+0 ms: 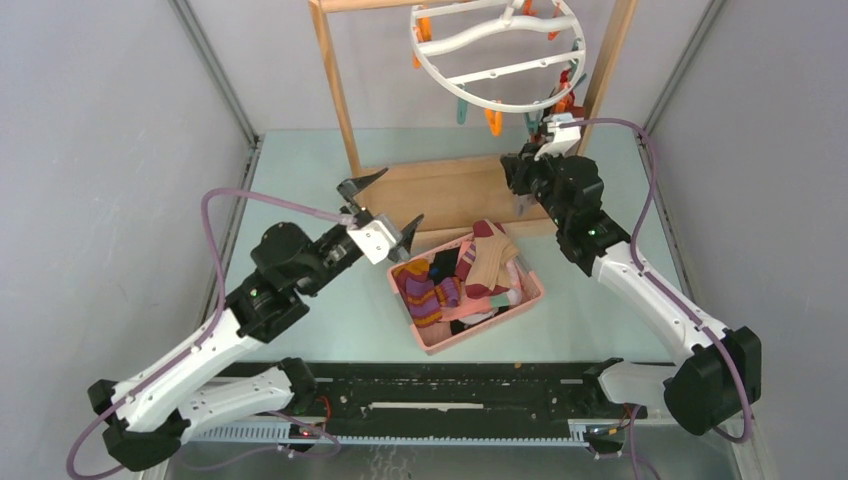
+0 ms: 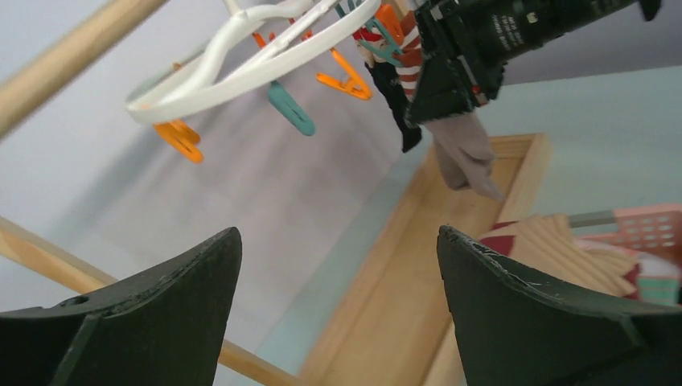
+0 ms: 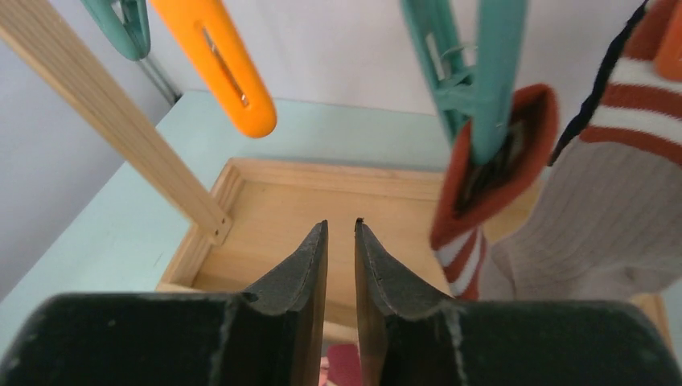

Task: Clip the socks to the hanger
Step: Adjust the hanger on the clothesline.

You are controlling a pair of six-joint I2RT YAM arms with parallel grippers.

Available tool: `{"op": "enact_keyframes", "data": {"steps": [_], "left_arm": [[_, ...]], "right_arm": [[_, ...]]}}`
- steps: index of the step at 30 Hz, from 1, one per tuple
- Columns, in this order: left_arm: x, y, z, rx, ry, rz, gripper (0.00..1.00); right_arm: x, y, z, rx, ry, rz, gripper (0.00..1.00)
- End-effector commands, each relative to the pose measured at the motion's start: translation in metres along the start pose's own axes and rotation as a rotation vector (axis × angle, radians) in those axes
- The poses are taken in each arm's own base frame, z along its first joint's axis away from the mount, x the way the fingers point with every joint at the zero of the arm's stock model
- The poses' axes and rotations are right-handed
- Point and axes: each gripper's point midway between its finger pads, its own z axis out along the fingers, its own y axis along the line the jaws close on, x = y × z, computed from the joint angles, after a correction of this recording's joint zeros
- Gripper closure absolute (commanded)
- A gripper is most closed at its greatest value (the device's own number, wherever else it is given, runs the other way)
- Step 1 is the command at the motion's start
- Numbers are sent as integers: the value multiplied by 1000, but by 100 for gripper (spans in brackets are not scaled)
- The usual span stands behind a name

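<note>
The hanger (image 1: 510, 67), a white ring with orange and teal clips, hangs tilted from the wooden rack at the back. Two socks are clipped at its right rim: an orange-cuffed striped sock (image 3: 462, 217) under a teal clip (image 3: 482, 80) and a grey sock (image 3: 611, 225). More socks (image 1: 470, 270) lie piled in the pink basket (image 1: 480, 335). My right gripper (image 1: 530, 160) sits just below the hanger beside the hung socks; in its wrist view its jaws (image 3: 342, 225) stand a narrow gap apart with nothing between them. My left gripper (image 1: 403, 194) hovers wide open and empty left of the basket.
The wooden rack has a left post (image 1: 335, 90), a right post (image 1: 610, 60) and a shallow wooden base tray (image 1: 450, 185). An unused orange clip (image 3: 217, 64) dangles to the left of my right gripper. Grey walls close in both sides.
</note>
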Motion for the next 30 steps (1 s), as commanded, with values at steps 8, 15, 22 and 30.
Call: {"op": "enact_keyframes", "data": {"steps": [8,15,22,30], "left_arm": [[24,-37,-38,-24,-66,-361,4],[33,-48,-45,-15,-65,-425,3],[41,-56,-48,-6,-53,-457,3],[47,-62,-52,-4,-48,-479,3]], "right_arm": [[-40,-23,2,97,-144,-14,73],[-35,-33,3,129,-129,-2,73],[-35,-41,2,155,-127,2,72],[-47,-77,1,255,-180,43,72]]}}
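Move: The teal clip holding the red cuff hangs about 4 cm ahead of the right hand, 5 cm to its right and 6 cm above. The empty orange clip is only about 1 cm ahead, 4 cm left and 7 cm up; the striped grey sock is roughly 6 cm ahead, 11 cm right and about level in height. From the left hand, that teal clip lies some 15 cm ahead and 26 cm right, at about its height. Rightward and a little forward, the right hand travels some 6 cm beneath the hanger's near rim towards the teal clip and its red sock cuff, turning about 10 degrees clockwise with its fingers kept nearly shut. Meanwhile the open left hand sinks about 9 cm and draws back a few centimetres, away from the hanger, tipping its fingers downward. ##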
